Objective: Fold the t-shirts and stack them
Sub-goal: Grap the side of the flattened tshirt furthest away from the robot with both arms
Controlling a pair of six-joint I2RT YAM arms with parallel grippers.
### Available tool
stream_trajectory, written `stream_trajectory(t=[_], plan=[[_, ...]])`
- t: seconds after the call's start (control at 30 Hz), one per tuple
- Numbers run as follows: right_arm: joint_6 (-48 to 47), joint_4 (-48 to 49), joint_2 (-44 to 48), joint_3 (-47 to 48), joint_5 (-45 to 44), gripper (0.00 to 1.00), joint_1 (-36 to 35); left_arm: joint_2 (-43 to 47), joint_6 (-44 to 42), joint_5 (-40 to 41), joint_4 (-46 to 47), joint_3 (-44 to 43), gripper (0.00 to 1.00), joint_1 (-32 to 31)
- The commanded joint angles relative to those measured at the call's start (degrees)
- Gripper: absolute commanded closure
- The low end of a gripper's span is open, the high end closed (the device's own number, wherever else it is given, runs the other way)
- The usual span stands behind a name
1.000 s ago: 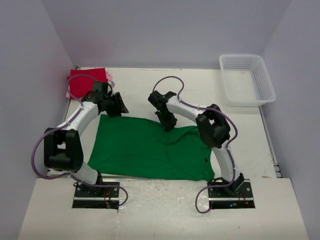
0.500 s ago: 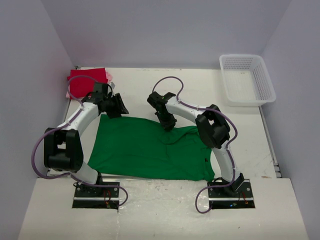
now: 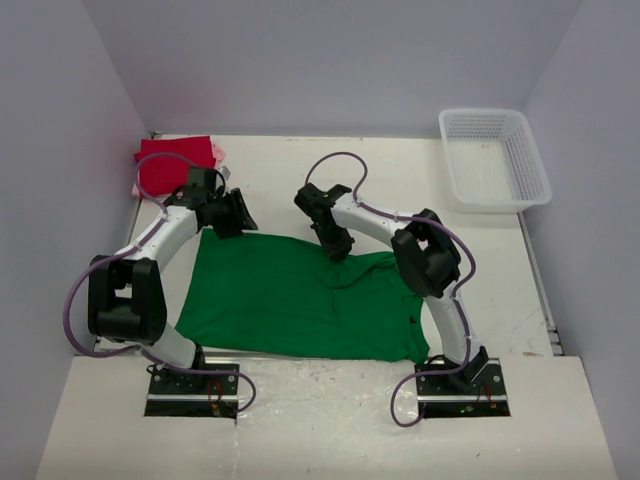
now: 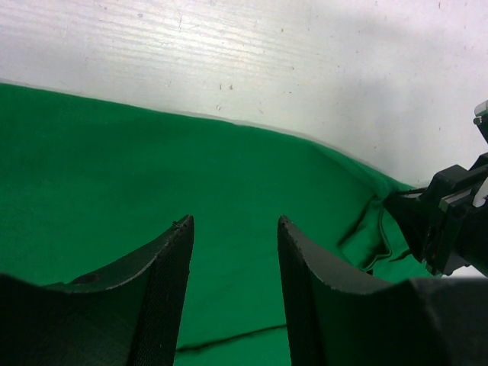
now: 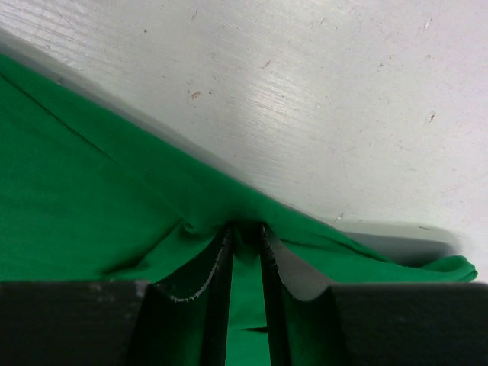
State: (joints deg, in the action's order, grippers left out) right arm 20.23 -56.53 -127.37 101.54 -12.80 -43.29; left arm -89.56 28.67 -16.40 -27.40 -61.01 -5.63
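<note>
A bright green t-shirt (image 3: 300, 300) lies spread flat between the two arms. My right gripper (image 3: 340, 250) is down at the shirt's far edge near the middle. In the right wrist view its jaws (image 5: 245, 227) stand narrow, still slightly open around a raised fold of the green cloth (image 5: 76, 191). My left gripper (image 3: 234, 213) hovers over the shirt's far left corner. Its jaws (image 4: 235, 221) are open, with only flat green cloth (image 4: 152, 168) showing beneath them. A red t-shirt (image 3: 175, 155) lies folded at the far left corner, with a pale pink t-shirt edge (image 3: 134, 188) showing under it.
A white mesh basket (image 3: 532, 160) stands at the far right corner. Grey walls close in the table on the left, the back and the right. In the left wrist view the right gripper's body (image 4: 450, 221) shows at the right edge.
The right gripper's jaws are still closing on the shirt's far edge. The left gripper has barely moved.
</note>
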Motion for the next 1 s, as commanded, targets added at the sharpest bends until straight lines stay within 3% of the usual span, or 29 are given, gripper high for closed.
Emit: stream_trajectory(t=[0.0, 0.3, 0.37, 0.43, 0.67, 0.87, 0.9, 0.97], plan=[[0.95, -1.65, 3.8, 0.07, -2.41, 0.78, -0.39, 0.79, -1.51, -1.53, 1.82, 0.1, 0.51, 0.62], [0.95, -2.0, 4.15, 0.24, -2.49, 0.8, -0.57, 0.88, -1.68, -1.53, 1.82, 0.28, 0.5, 0.62], [0.87, -2.35, 4.24, 0.33, -2.84, 0.85, -0.74, 0.88, -1.68, -1.53, 1.82, 0.28, 0.5, 0.62], [0.95, -2.44, 4.59, 0.42, -2.76, 1.0, -0.74, 0.7, -1.68, -1.7, 1.82, 0.28, 0.5, 0.62], [1.13, -1.57, 7.75, -0.81, -3.99, 1.0, -1.01, 0.44, -0.72, 1.98, 1.12, 0.19, 0.5, 0.71], [1.13, 0.45, 11.26, -3.45, -4.08, 1.0, -0.92, 0.62, 0.25, 8.13, 0.07, -1.9, 0.37, 2.19], [1.04, 1.15, 11.62, -3.97, -3.9, 1.0, -1.01, 0.27, 0.34, 11.19, -1.33, -2.52, 0.3, 2.37], [1.13, 1.86, 12.23, -4.59, -3.99, 1.0, -0.92, -1.66, 0.25, 12.88, -2.57, -4.54, 0.28, 3.68]])
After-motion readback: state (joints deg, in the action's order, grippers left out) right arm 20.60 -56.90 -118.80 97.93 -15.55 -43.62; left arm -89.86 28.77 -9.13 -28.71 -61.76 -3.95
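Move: The green t-shirt's bunched far edge lies right at the right fingertips, barely 1 cm below them; its far right corner is some 13 cm to the right of that hand and about 1 cm back. Its far left corner, the left hand's goal, lies about 11 cm to the left hand's left, 4 cm ahead and 9 cm down. The red shirt stack sits roughly 15 cm left and 17 cm ahead of the left hand. The bunched fabric at the t-shirt's far edge is pinched as the right fingers, already down on it, close fully; the right hand then lifts about 4.5 cm, drifting slightly right. Late on, the left hand sets off leftwards above the shirt, about 3 cm towards the far left corner, opening its fingers wider and touching nothing. ##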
